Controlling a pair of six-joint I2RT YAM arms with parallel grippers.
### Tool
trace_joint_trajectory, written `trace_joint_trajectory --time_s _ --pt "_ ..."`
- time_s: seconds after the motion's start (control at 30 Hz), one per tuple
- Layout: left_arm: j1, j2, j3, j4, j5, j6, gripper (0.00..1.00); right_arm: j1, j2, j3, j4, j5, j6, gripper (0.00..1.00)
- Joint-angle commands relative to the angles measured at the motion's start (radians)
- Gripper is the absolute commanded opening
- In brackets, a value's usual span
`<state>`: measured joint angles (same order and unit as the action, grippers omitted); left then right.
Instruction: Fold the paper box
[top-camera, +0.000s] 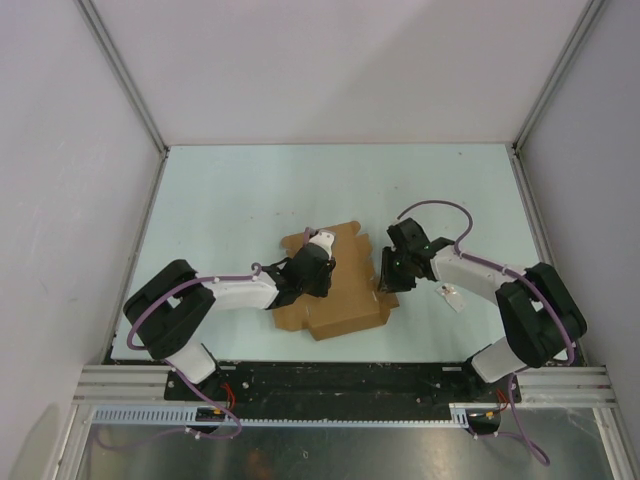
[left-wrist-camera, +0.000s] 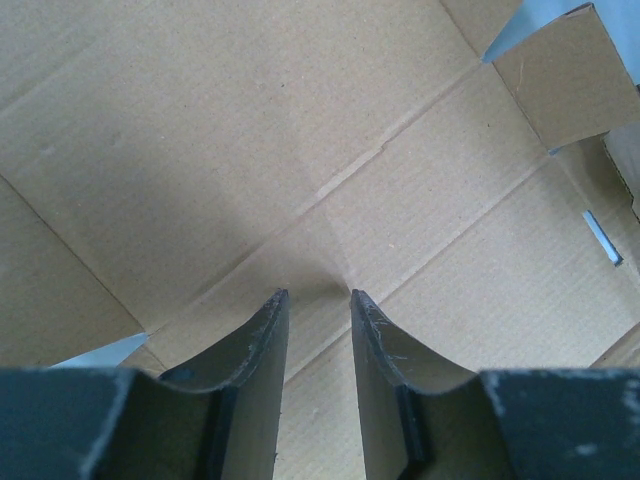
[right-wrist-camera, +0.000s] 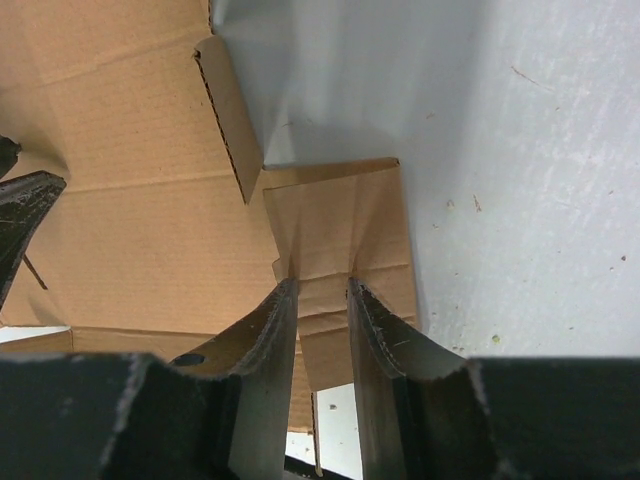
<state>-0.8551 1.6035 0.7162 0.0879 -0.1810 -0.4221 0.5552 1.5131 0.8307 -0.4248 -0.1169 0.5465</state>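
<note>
The paper box (top-camera: 345, 305) lies flat mid-table as an unfolded brown cardboard sheet with flaps. My left gripper (top-camera: 318, 270) is down on its middle. In the left wrist view its jaws (left-wrist-camera: 316, 296) stand a little apart, with nothing between them, their tips at the creased inner face of the sheet (left-wrist-camera: 300, 120). My right gripper (top-camera: 385, 272) is at the sheet's right edge. In the right wrist view its gripper (right-wrist-camera: 322, 290) has its jaws a little apart, tips set against a small wrinkled side flap (right-wrist-camera: 340, 215) that stands up from the table; the flap shows through the gap.
A small white packet (top-camera: 452, 297) lies on the pale table (top-camera: 230, 200) just right of my right gripper. White enclosure walls close in the table at the left, back and right. My left gripper's dark finger (right-wrist-camera: 20, 200) shows at the right wrist view's left edge.
</note>
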Motion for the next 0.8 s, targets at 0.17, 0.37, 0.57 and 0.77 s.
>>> trace_joint_trajectory --time_s 0.17,0.37,0.57,0.77 --pt "-0.001 0.004 -0.012 -0.022 0.0 -0.023 0.36 0.029 0.024 0.004 0.012 0.034 0.006 0.32" --pt "-0.001 0.006 -0.011 -0.022 0.002 -0.021 0.36 -0.015 -0.08 0.004 -0.037 0.051 0.007 0.35" --pt "-0.001 0.007 -0.009 -0.022 0.003 -0.023 0.36 -0.093 -0.134 0.004 -0.118 0.077 0.017 0.5" --pt "-0.001 0.009 -0.008 -0.022 0.002 -0.021 0.36 -0.127 -0.129 -0.028 -0.063 -0.025 0.033 0.67"
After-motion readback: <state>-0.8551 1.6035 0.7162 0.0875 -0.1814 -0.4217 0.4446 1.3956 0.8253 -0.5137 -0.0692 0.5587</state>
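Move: The box's right side flap is right under my right fingertips, its middle roughly 2 cm back, 1 cm to the right and 1 cm below. A small raised corner flap stands about 4 cm ahead and 3 cm left of my right hand; the white packet lies some 15 cm to its right and 3 cm back. From my left hand, the side flap is about 13 cm to the right and 3 cm back, near its height. I keep my right fingertips down on the side flap at first, sinking barely half a centimetre, then lift off and swing right about 4 cm, rising some 2.5 cm with a slight drift forward, out past the flap's outer edge towards the white packet. My fingers spread as I go and my wrist turns clockwise a little, under 10 degrees. My left hand stays still on the base panel. ##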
